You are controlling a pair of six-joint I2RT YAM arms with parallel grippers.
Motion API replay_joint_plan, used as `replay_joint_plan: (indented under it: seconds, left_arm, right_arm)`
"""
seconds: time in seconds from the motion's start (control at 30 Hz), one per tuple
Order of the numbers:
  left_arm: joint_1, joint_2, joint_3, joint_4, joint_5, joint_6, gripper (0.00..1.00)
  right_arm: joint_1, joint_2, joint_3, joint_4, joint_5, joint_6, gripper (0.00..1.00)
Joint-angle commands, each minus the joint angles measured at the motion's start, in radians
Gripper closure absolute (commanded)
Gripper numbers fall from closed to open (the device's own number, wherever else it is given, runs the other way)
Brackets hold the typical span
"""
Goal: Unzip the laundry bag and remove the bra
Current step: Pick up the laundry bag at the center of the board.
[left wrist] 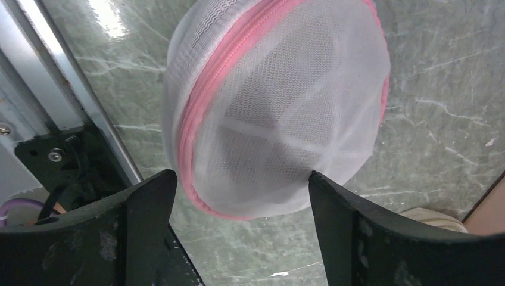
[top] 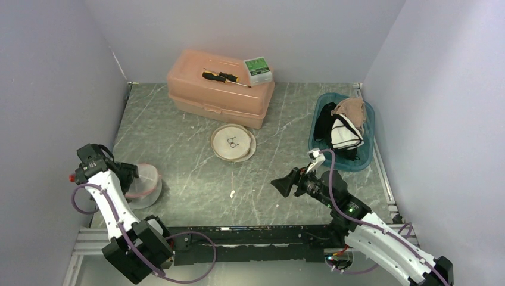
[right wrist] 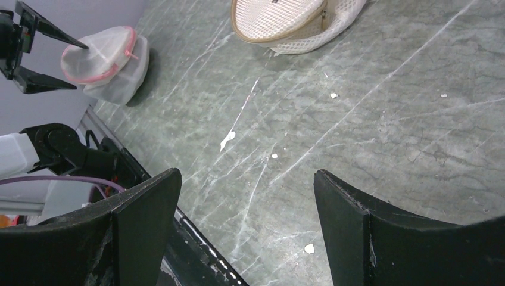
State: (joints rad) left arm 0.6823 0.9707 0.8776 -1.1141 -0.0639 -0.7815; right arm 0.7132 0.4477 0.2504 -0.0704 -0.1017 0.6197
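The laundry bag (left wrist: 280,101) is a round white mesh pouch with a pink zipper, lying at the table's left near corner (top: 145,185). My left gripper (left wrist: 241,179) is open, and the bag's lower edge sits between its fingertips; the right fingertip (left wrist: 318,182) is at the mesh. In the right wrist view the bag (right wrist: 110,65) and left gripper (right wrist: 80,67) appear far left. The zipper looks shut. The bra is hidden. My right gripper (top: 280,183) hovers open and empty over bare table (right wrist: 247,179), right of centre.
A beige round mesh pouch (top: 233,142) lies mid-table. Behind it is a pink toolbox (top: 220,98) carrying a screwdriver (top: 223,77) and a green box (top: 258,70). A blue basin (top: 357,165) of clothes stands at the right. The left wall and near rail (left wrist: 89,107) hem the bag.
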Motion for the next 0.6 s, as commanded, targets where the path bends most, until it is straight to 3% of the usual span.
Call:
replay_joint_plan:
  seconds: [0.0,0.2,0.33,0.4,0.53,0.57]
  left_arm:
    - [0.012,0.004,-0.009,0.069,0.055,-0.021,0.15]
    - [0.016,0.012,-0.035,0.104,0.065,-0.023,0.28]
    - [0.016,-0.007,-0.042,0.113,0.072,-0.021,0.42]
    - [0.016,-0.009,-0.043,0.115,0.079,-0.017,0.55]
    - [0.016,-0.024,-0.043,0.119,0.104,-0.004,0.92]
    - [0.016,-0.031,-0.037,0.116,0.109,-0.001,0.97]
  right_arm:
    - [0.000,0.013,0.007,0.029,0.019,-0.015,0.14]
    - [0.001,0.046,0.024,0.035,0.024,-0.024,0.14]
    - [0.001,0.042,0.029,0.029,0.034,-0.027,0.15]
    - [0.002,0.038,0.030,0.026,0.038,-0.029,0.15]
    - [0.000,0.029,0.036,0.011,0.051,-0.030,0.15]
    - [0.001,0.025,0.038,0.006,0.054,-0.030,0.15]
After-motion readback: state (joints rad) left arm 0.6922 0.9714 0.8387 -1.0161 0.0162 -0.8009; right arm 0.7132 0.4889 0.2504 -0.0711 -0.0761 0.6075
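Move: The pink-zipped laundry bag lies right below the open left fingers, its middle about 3 cm ahead, 2 cm to the left and some 5 cm down, with the zipped rim at fingertip level. The beige mesh bag is roughly 34 cm to the right of the left hand and 21 cm farther out; the peach box stands about 43 cm ahead and 29 cm to the right. From the right hand the laundry bag lies some 53 cm to the left and about 4 cm ahead. The laundry bag's pink zip rim is gathered between the left fingertips as they shut from nearly wide open, most of the closing coming late. Meanwhile the left hand eases forward about 2 cm at almost the same height, its downward-pointing fingers tilting some 5 degrees outward, and ends pinching the zip and the mesh beside it. ##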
